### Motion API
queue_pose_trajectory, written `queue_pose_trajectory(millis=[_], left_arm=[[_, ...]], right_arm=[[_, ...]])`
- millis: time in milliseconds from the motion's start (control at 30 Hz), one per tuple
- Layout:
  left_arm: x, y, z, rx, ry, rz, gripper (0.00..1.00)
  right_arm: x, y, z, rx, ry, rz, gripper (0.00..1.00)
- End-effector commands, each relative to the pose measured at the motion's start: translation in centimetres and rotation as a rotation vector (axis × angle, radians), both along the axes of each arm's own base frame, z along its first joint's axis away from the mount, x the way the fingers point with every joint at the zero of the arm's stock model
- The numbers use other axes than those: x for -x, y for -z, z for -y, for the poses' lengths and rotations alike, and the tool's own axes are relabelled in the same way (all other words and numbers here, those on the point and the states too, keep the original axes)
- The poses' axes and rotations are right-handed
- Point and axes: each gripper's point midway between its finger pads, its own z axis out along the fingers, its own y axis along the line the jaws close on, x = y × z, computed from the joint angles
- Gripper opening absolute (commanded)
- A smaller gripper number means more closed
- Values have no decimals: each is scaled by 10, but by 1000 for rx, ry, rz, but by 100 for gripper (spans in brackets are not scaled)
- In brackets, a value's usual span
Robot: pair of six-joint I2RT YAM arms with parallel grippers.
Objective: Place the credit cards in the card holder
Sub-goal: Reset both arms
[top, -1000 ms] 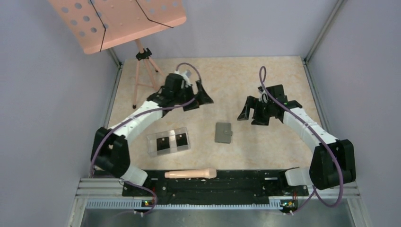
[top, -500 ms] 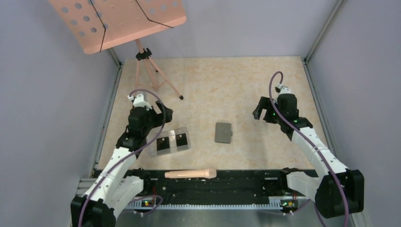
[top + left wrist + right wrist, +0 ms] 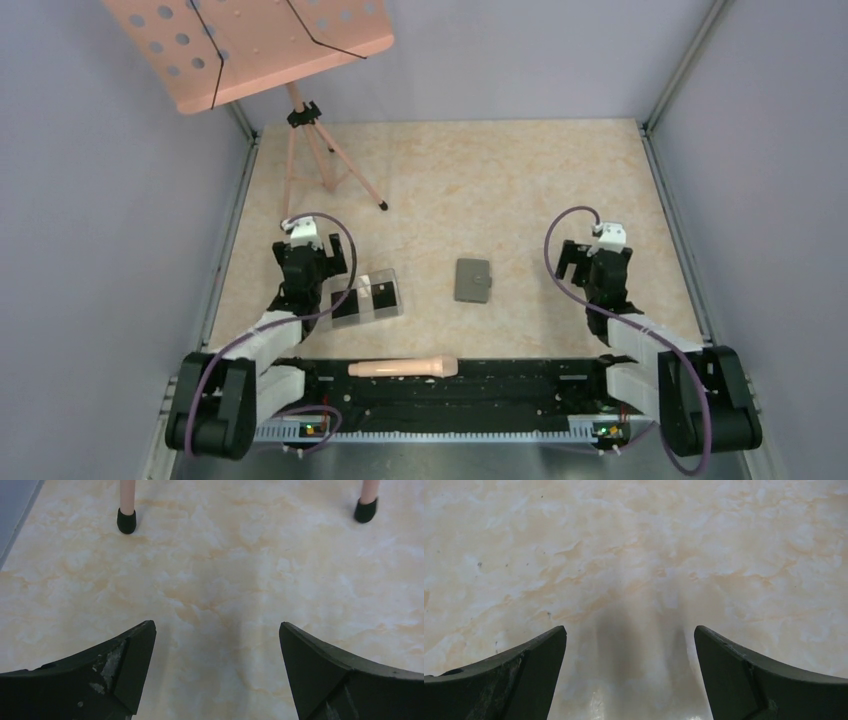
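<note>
The gray card holder [image 3: 472, 280] lies closed and flat on the table's middle. Two black credit cards [image 3: 386, 294] lie inside a clear plastic box [image 3: 372, 279] to its left. My left gripper [image 3: 308, 266] sits folded back just left of that box and overlaps its left end. Its jaws are open over bare table in the left wrist view [image 3: 217, 630]. My right gripper [image 3: 592, 266] sits folded back well right of the card holder. It is open with nothing between its fingers [image 3: 630, 632]. Neither wrist view shows the cards or the holder.
A pink perforated music stand [image 3: 250, 40] rises at the back left, and its tripod feet [image 3: 126, 521] stand ahead of my left gripper. A peach cylinder [image 3: 403, 368] lies on the black front rail. Gray walls enclose the marbled table [image 3: 470, 190].
Both arms have drawn back from the table's middle toward their bases. The right jaws widened a little. The card holder and the box have not moved.
</note>
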Motion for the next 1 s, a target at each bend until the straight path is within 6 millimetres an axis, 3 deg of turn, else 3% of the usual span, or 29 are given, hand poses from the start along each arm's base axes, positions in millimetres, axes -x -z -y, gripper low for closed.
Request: queue_pose_trajectory(millis=[0, 100, 300, 400, 500, 767, 967], left_arm=[[-31, -22, -6, -76, 28, 123, 99], [-47, -26, -5, -86, 62, 152, 99], [-76, -25, -23, -96, 48, 180, 99], [-71, -20, -46, -50, -39, 257, 99], [-69, -12, -45, -32, -37, 182, 99], [-70, -15, -45, -47, -30, 213, 99], [-70, -14, -44, -47, -28, 211, 99]], right_arm=[[-43, -55, 6, -11, 13, 245, 99], [-51, -57, 12, -13, 37, 255, 98], [-75, -62, 24, 11, 50, 290, 99], [-79, -53, 19, 14, 8, 305, 99], [-77, -54, 17, 15, -2, 324, 99], [-63, -56, 14, 24, -25, 389, 99], [-71, -55, 10, 24, -54, 373, 99]])
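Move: The closed card holder lies about 41 cm to the left hand's right, 8 cm back and 8 cm below. The clear card box is some 13 cm to the left hand's right and 13 cm back, while the stand's left foot is roughly 8 cm ahead and 7 cm to its left. For the right hand, the card holder is about 29 cm left, 6 cm back and 5 cm below. Both empty hands head for rest, clear of the card holder and touching nothing, fingers staying wide open. The left goes about 6 cm forward and 5 cm left, towards the stand's left foot, dipping slightly before coming back level. The right goes some 7 cm forward while rising about 3 cm, then eases back 1 cm; its fingers tip up roughly 15 degrees, the left's less. ##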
